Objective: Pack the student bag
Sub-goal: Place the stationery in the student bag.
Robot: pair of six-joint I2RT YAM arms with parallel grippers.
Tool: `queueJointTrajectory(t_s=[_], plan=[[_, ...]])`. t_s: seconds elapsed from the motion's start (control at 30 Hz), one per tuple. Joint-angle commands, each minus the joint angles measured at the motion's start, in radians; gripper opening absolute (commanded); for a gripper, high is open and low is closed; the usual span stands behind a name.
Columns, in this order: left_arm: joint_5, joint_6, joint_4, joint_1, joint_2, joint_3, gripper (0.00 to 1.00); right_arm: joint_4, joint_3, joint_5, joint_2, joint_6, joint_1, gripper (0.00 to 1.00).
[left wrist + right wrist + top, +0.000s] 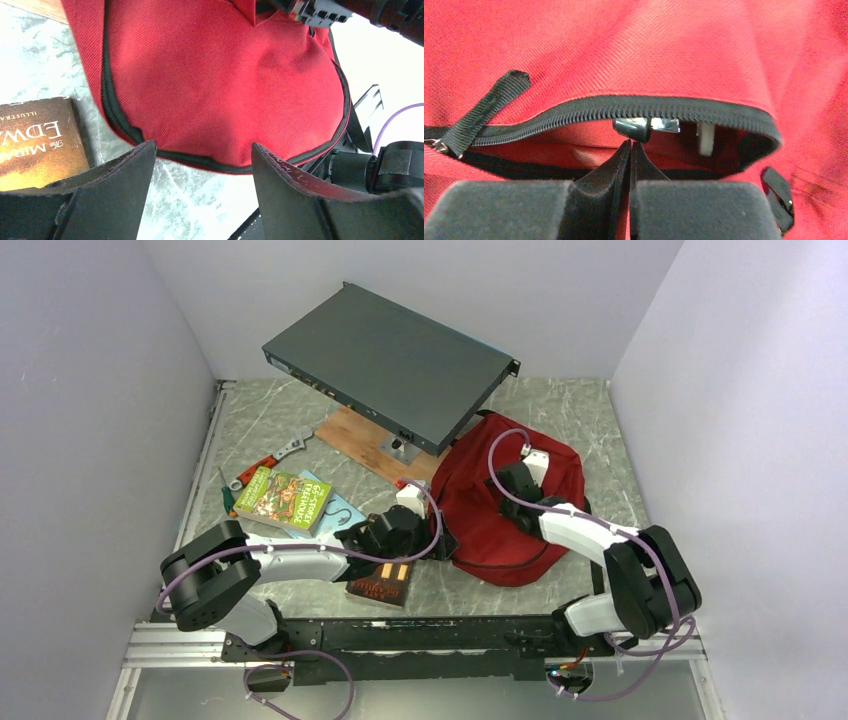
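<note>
The student bag (500, 510) is a red backpack lying right of the table's centre. In the right wrist view its black zipper (589, 111) curves over a partly open mouth (574, 145) with red lining inside. My right gripper (630, 146) is over the bag's top (512, 486), its jaws pressed together, the tips holding nothing, just short of the black and silver item in the bag's mouth. My left gripper (202, 152) stands open at the bag's near left edge (440, 540), with only the bag's zipper seam (200, 161) and the table between its fingers.
A brown book (380, 583) lies by the left gripper, also in the left wrist view (35, 142). A green book (283, 498) and small tools (290, 447) lie at left. A flat dark grey metal box (390, 365) stands raised over a wooden board (350, 435) behind the bag.
</note>
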Motion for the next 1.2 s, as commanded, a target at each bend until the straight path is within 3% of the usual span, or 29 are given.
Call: queueJointTrajectory(t_s=[0.0, 0.1, 0.17, 0.33, 0.47, 0.7, 1.03, 1.17], plan=[[-0.013, -0.016, -0.022, -0.008, -0.015, -0.013, 0.75, 0.193, -0.027, 0.207, -0.083, -0.086, -0.016, 0.06], [-0.025, -0.018, -0.034, -0.008, -0.027, -0.018, 0.75, 0.24, -0.049, 0.203, -0.134, -0.119, -0.019, 0.1], [-0.028, -0.018, -0.033, -0.008, -0.032, -0.019, 0.75, 0.174, -0.021, 0.172, -0.147, -0.108, -0.019, 0.12], [-0.016, -0.018, -0.035, -0.008, -0.041, -0.014, 0.75, -0.033, -0.032, -0.037, -0.283, 0.007, -0.022, 0.37], [-0.006, -0.004, -0.039, -0.009, -0.048, -0.007, 0.75, -0.103, -0.079, -0.04, -0.383, 0.018, -0.034, 0.46], [0.005, -0.011, -0.03, -0.01, -0.041, -0.007, 0.75, -0.042, -0.075, -0.13, -0.298, -0.009, -0.148, 0.45], [0.034, 0.003, -0.022, -0.013, -0.031, 0.002, 0.75, 0.075, -0.043, -0.133, -0.106, -0.049, -0.184, 0.48], [0.028, 0.006, -0.02, -0.013, -0.031, -0.002, 0.75, 0.251, -0.057, -0.277, -0.083, -0.042, -0.181, 0.4]])
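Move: The right half of the bag's open pocket mouth, where the fingers go next, lies about 4 cm to the right of the right hand, 1 cm ahead and level with it. Just ahead of the shut fingertips, some 1 cm forward, 1 cm right and 1 cm below, the black-and-silver stationery shows inside. The zip pull is roughly 7 cm left and 2 cm ahead. From the left hand that half lies about 12 cm ahead, 14 cm right and some 4 cm lower. The right hand, its shut fingertips in the pocket mouth, comes up out of it by about 7 cm, first easing forward and right, then drawing back, with the fingers tipping up a little and spreading to nearly half open. Still high, it turns to the right and then sinks again almost as far, coming down about 4 cm to the right of where it began and tipping its fingers back down, so that the spread tips end tucked under the far zip lip. ##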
